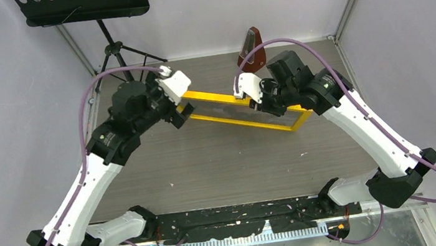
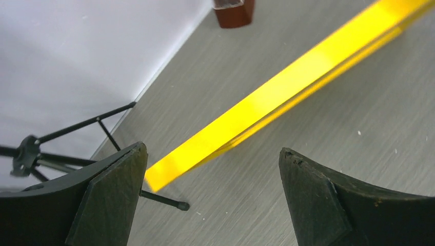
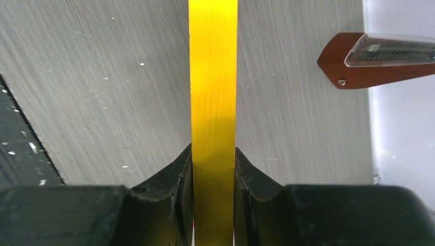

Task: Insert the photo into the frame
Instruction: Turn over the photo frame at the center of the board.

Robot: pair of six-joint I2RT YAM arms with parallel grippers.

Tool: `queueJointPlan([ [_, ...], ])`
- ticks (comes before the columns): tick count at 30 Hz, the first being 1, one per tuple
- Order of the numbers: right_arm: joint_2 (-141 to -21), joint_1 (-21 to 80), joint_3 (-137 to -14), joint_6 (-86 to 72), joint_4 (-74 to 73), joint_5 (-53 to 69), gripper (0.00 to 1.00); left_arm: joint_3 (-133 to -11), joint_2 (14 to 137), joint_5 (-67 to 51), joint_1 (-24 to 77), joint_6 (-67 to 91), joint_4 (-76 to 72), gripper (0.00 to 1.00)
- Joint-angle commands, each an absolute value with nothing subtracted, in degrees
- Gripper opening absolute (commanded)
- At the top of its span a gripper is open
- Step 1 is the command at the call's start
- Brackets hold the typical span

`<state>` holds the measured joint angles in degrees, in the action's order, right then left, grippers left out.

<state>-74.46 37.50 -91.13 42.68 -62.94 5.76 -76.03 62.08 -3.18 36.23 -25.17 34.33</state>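
The frame (image 1: pixel 228 121), a thin yellow rectangle, sits slanted across the back middle of the table. My right gripper (image 1: pixel 260 105) is shut on one of its yellow strips; in the right wrist view both pads press the strip (image 3: pixel 213 102) at the gripper (image 3: pixel 213 171). My left gripper (image 1: pixel 179 112) is at the frame's left end and stands wide open (image 2: pixel 213 171). The frame's corner (image 2: pixel 169 171) ends just beside the left finger (image 2: pixel 110 200), with nothing between the pads. The photo does not show in any view.
A brown wedge-shaped object (image 1: pixel 252 50) stands against the back wall behind the frame, also visible from the wrists (image 2: pixel 233 13) (image 3: pixel 359 69). A black music stand's tripod (image 1: pixel 113 48) occupies the back left corner, one foot (image 2: pixel 179 206) near my left fingers. Walls close in on three sides.
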Motion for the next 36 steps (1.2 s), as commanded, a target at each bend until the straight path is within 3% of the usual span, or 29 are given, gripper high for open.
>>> queueJointPlan([
  [1,-75.0,36.6,-98.7,34.7,-62.7,7.8,0.06,-81.0,60.3,-6.6,31.9,-17.6,31.9,1.0],
  [12,-80.1,25.9,-105.3,19.7,-63.1,16.7,0.06,-76.0,59.1,-7.1,30.9,-16.0,31.9,0.99],
  [25,-78.4,13.1,-92.6,9.8,-54.4,27.5,0.06,-68.0,60.0,-9.1,30.9,-13.5,29.3,1.0],
  [36,-81.4,8.5,-95.8,8.0,-56.3,31.6,0.06,-66.1,61.0,-10.0,30.9,-12.6,28.8,1.0],
])
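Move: Held by one long edge in the right gripper, the photo frame hangs almost edge-on to the view from above; its middle is about 6 cm to that hand's left, some 2 cm ahead and 14 cm below. The metronome stands roughly 30 cm ahead of the right hand, about level with it sideways and 19 cm lower. From the empty left hand, the frame's middle lies about 17 cm to the right, 3 cm ahead and 19 cm below. Keeping its pinch on the frame's long edge, the right hand rises about 1 cm, then swings forward some 6 cm and right about 5 cm. Its wrist turns clockwise about 35 degrees, with the hand's left side lifting and its fingers tipping down. The left hand, open and empty, rises nearly 4 cm, then sinks about 10 cm. ##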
